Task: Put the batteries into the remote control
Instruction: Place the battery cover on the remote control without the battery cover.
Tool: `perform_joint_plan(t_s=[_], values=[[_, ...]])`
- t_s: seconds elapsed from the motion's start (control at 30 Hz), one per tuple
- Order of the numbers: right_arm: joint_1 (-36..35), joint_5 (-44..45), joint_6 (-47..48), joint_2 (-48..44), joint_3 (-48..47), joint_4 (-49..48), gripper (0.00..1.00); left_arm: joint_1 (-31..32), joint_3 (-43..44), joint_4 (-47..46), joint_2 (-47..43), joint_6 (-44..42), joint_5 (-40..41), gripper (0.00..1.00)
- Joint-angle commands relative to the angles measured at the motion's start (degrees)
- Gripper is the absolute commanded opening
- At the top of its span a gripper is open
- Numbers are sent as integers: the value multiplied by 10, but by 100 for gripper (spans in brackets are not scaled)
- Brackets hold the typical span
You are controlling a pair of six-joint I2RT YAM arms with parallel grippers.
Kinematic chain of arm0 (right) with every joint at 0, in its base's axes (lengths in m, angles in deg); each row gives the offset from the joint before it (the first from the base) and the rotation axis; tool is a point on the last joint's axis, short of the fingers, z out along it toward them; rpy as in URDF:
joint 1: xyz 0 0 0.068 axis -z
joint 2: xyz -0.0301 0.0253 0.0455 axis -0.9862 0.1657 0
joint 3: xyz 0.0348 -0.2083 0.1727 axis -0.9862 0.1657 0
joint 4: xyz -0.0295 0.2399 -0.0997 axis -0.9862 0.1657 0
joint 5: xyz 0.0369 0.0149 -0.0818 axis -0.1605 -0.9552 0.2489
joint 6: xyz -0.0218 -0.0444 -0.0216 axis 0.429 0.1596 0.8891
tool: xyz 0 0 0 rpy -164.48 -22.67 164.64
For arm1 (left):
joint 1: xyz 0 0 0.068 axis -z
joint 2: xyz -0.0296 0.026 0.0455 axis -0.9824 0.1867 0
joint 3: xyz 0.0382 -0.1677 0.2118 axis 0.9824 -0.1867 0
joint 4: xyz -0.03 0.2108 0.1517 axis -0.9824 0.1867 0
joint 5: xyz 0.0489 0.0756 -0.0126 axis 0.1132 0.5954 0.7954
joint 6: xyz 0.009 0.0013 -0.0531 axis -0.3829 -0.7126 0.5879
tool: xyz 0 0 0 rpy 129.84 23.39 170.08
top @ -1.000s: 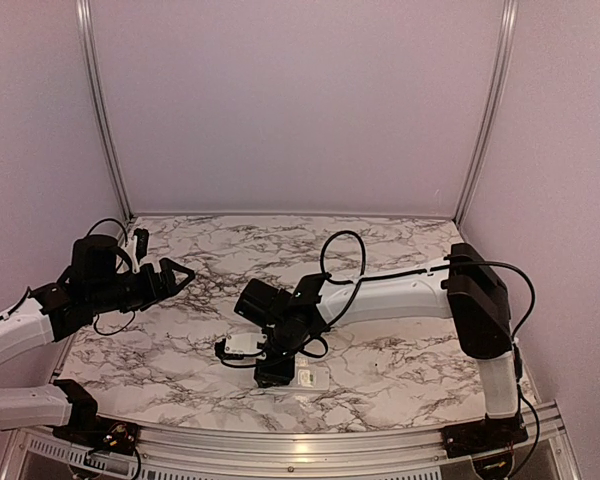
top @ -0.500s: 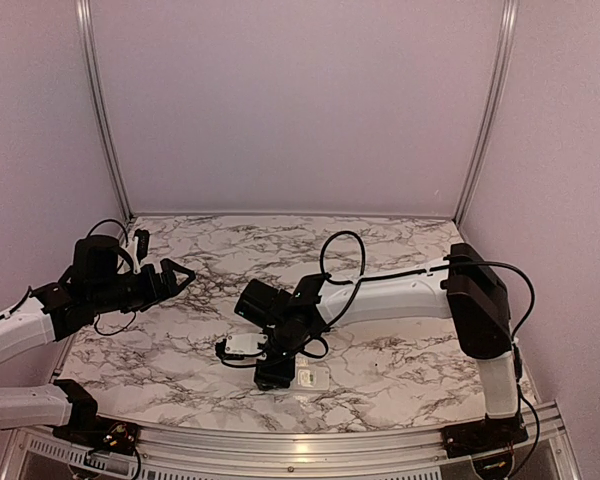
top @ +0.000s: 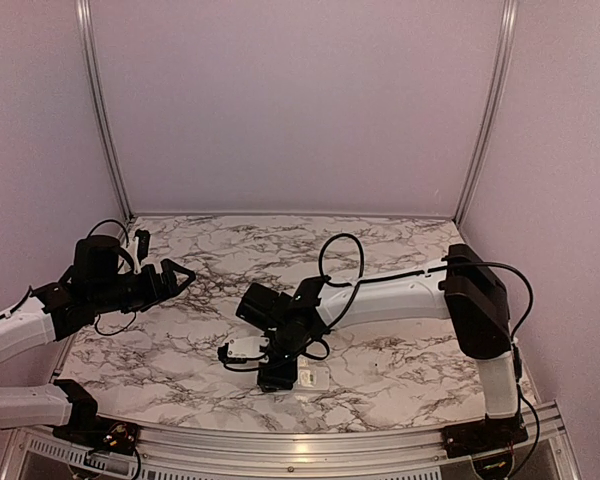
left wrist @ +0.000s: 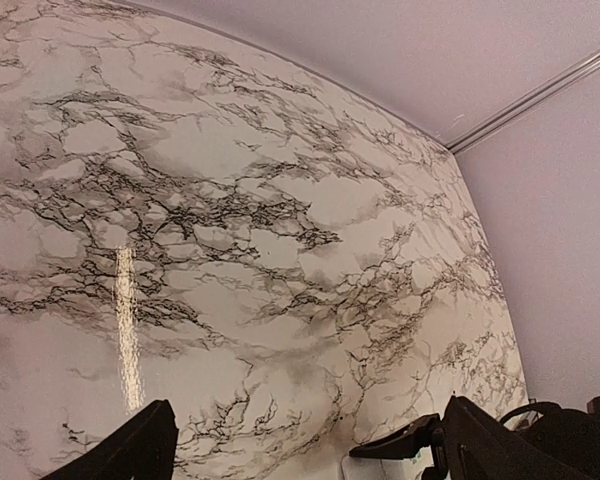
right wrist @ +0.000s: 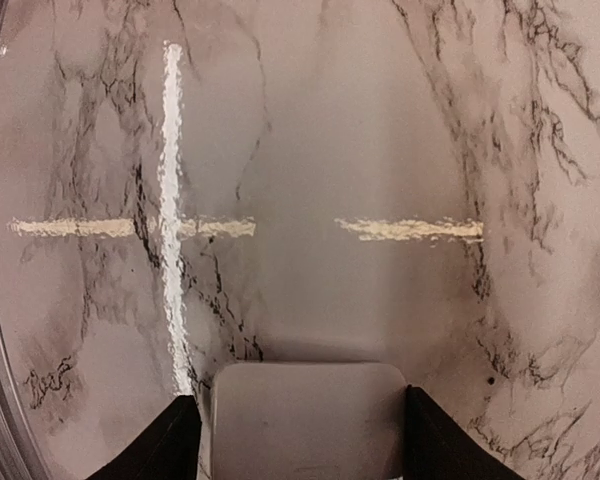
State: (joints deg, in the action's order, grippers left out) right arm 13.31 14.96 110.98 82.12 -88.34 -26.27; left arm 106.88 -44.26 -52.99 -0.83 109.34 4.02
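The white remote control (top: 314, 377) lies flat on the marble table near the front edge, plain side up. My right gripper (top: 278, 380) points down over it. In the right wrist view the remote control (right wrist: 305, 425) sits between the black fingers (right wrist: 175, 445). The right finger is against its edge, and a thin strip of table shows on the left side, so the gripper (right wrist: 298, 400) is open around it. My left gripper (top: 178, 274) hovers at the left side, wide open and empty, also (left wrist: 310, 403). The batteries are out of view.
Lilac walls and aluminium posts (top: 98, 110) close in the table on three sides. A metal rail (top: 310, 445) runs along the front edge. A small black part (top: 140, 240) stands at the back left corner. The right arm (top: 400, 290) spans the right half of the table.
The right gripper's jaws have widened a little around the remote control and the wrist has shifted slightly. The left arm has barely moved.
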Motion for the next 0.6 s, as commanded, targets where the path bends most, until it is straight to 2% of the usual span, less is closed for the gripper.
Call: perform_joint_plan(t_s=[0.0,0.07,0.3,0.43,0.57], values=[[-2,-3,15,-9,0,6,65,-3,-1,-4,-1,-1,-2,96],[-2,-6,16,-10,1,6,66,-3,-1,-4,-1,-1,-3,96],[-3,-5,11,-30,3,-6,87,-3,-7,-11,2,-2,-18,96],[-2,-2,5,-49,6,-18,90,-3,-8,-13,10,-1,-24,96],[8,4,-10,-83,33,-49,95,-1,-14,-27,28,6,-43,91]])
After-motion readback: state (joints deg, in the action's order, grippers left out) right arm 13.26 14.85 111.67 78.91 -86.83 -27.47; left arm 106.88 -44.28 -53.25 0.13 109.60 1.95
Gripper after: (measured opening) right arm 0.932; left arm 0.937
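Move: The battery cover sits between my right fingers, its middle about 1 cm to the left of my right hand point. The remote's battery compartment, which it is meant for, is hidden beneath it, roughly 1 cm to my right and 1 cm lower. The remote's middle lies some 4 cm to the right, 1 cm lower, and the metal rail about 10 cm back. From my left hand, the compartment is around 22 cm right, 11 cm back and 16 cm down. I let go of the battery cover: my right hand stays almost in place over the remote while its fingers spread from about two-thirds to nearly wide open, freeing the cover's two sides. Then I lift straight up about 2 cm, away from the remote, fingers still pointing down. ##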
